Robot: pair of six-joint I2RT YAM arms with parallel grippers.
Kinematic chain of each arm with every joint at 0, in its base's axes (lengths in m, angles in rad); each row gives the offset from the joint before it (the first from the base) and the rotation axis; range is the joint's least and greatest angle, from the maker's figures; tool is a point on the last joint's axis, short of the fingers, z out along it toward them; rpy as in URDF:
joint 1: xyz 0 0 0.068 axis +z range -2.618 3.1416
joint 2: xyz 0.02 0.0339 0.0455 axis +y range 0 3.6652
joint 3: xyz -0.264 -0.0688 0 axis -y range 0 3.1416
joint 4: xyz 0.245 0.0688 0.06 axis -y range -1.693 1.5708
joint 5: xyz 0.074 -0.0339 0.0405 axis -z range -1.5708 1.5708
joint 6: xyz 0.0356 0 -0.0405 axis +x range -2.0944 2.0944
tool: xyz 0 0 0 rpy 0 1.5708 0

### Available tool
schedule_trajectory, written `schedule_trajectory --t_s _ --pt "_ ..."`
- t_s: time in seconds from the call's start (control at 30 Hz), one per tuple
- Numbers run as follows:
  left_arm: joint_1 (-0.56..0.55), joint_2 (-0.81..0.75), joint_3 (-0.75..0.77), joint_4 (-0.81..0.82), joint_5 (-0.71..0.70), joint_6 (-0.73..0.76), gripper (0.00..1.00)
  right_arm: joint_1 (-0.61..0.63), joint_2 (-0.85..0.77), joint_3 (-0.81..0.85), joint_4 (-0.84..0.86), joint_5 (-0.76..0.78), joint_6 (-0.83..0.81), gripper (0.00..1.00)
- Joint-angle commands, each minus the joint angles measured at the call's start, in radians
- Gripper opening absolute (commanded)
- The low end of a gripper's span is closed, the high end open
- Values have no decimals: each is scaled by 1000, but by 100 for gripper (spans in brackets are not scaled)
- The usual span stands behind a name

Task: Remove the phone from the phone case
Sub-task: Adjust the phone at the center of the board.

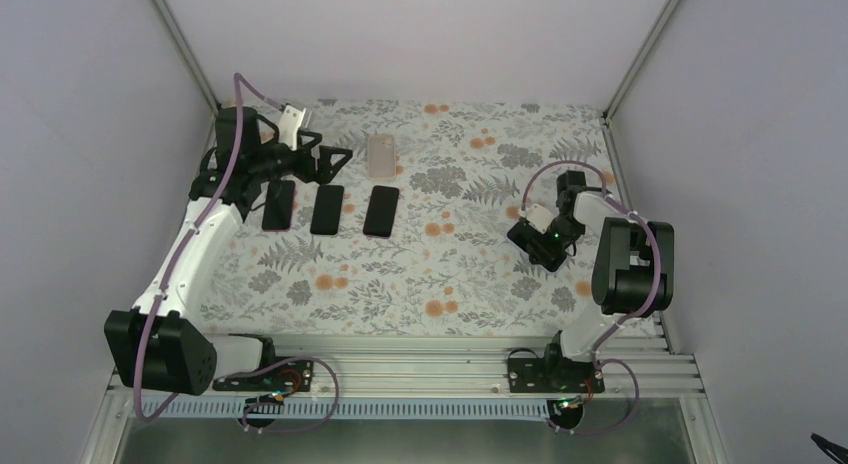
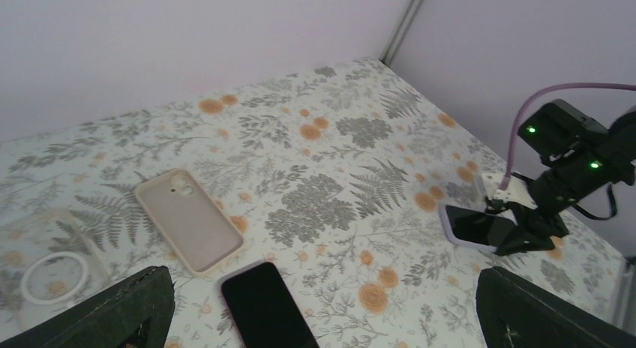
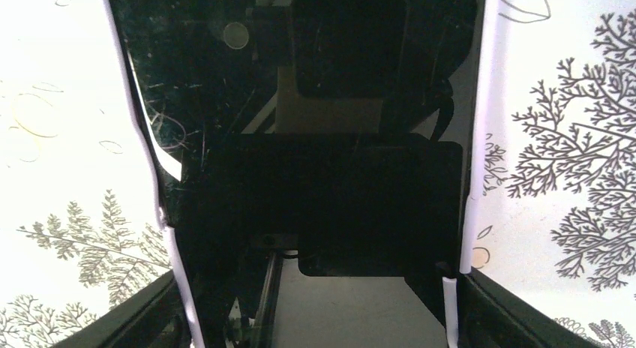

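Observation:
A phone [image 3: 300, 100] with a black screen sits in a pale lavender phone case [image 3: 487, 100]. It fills the right wrist view. My right gripper [image 3: 322, 310] has a finger against each long edge of the case and is shut on it. From the left wrist view, the cased phone [image 2: 476, 228] is tilted just above the floral cloth at the right, in the right gripper [image 2: 525, 228]. From above, the right gripper [image 1: 540, 246] covers it. My left gripper [image 1: 330, 154] hovers at the far left, open and empty, with its fingers wide apart [image 2: 326, 288].
Three black phones [image 1: 279, 204] [image 1: 327, 209] [image 1: 381, 210] lie in a row under the left gripper. An empty beige case [image 1: 381, 155] [image 2: 189, 219] lies behind them. A clear case with a white ring [image 2: 49, 269] lies at the left. Walls close the back and sides.

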Motion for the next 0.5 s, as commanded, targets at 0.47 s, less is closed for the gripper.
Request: schedule_trajectory --t_s 0.47 --pt "26 -69 -109 83 -26 -87 100 87 -93 146 -24 -117 138 47"
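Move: The phone being taken out to the board's centre is already between the right fingers, down at the tabletop; its middle is about 3 cm left and 1 cm ahead of that hand. The centre of the board lies roughly 31 cm left and 5 cm ahead; beyond it, the nearest black phone is some 38 cm left, 9 cm ahead. From the left hand, the held phone is about 46 cm right, 6 cm back and 30 cm down. The phone, already pinched by its long sides, is lifted off the board by the right hand and carried forward and left towards the centre: up about 5 cm, forward some 3.5 cm, left a little less, slow at first, then quicker. The grip is kept while the wrist tips slightly, raising the front. The empty left hand, wide open, drifts 2 cm left. ##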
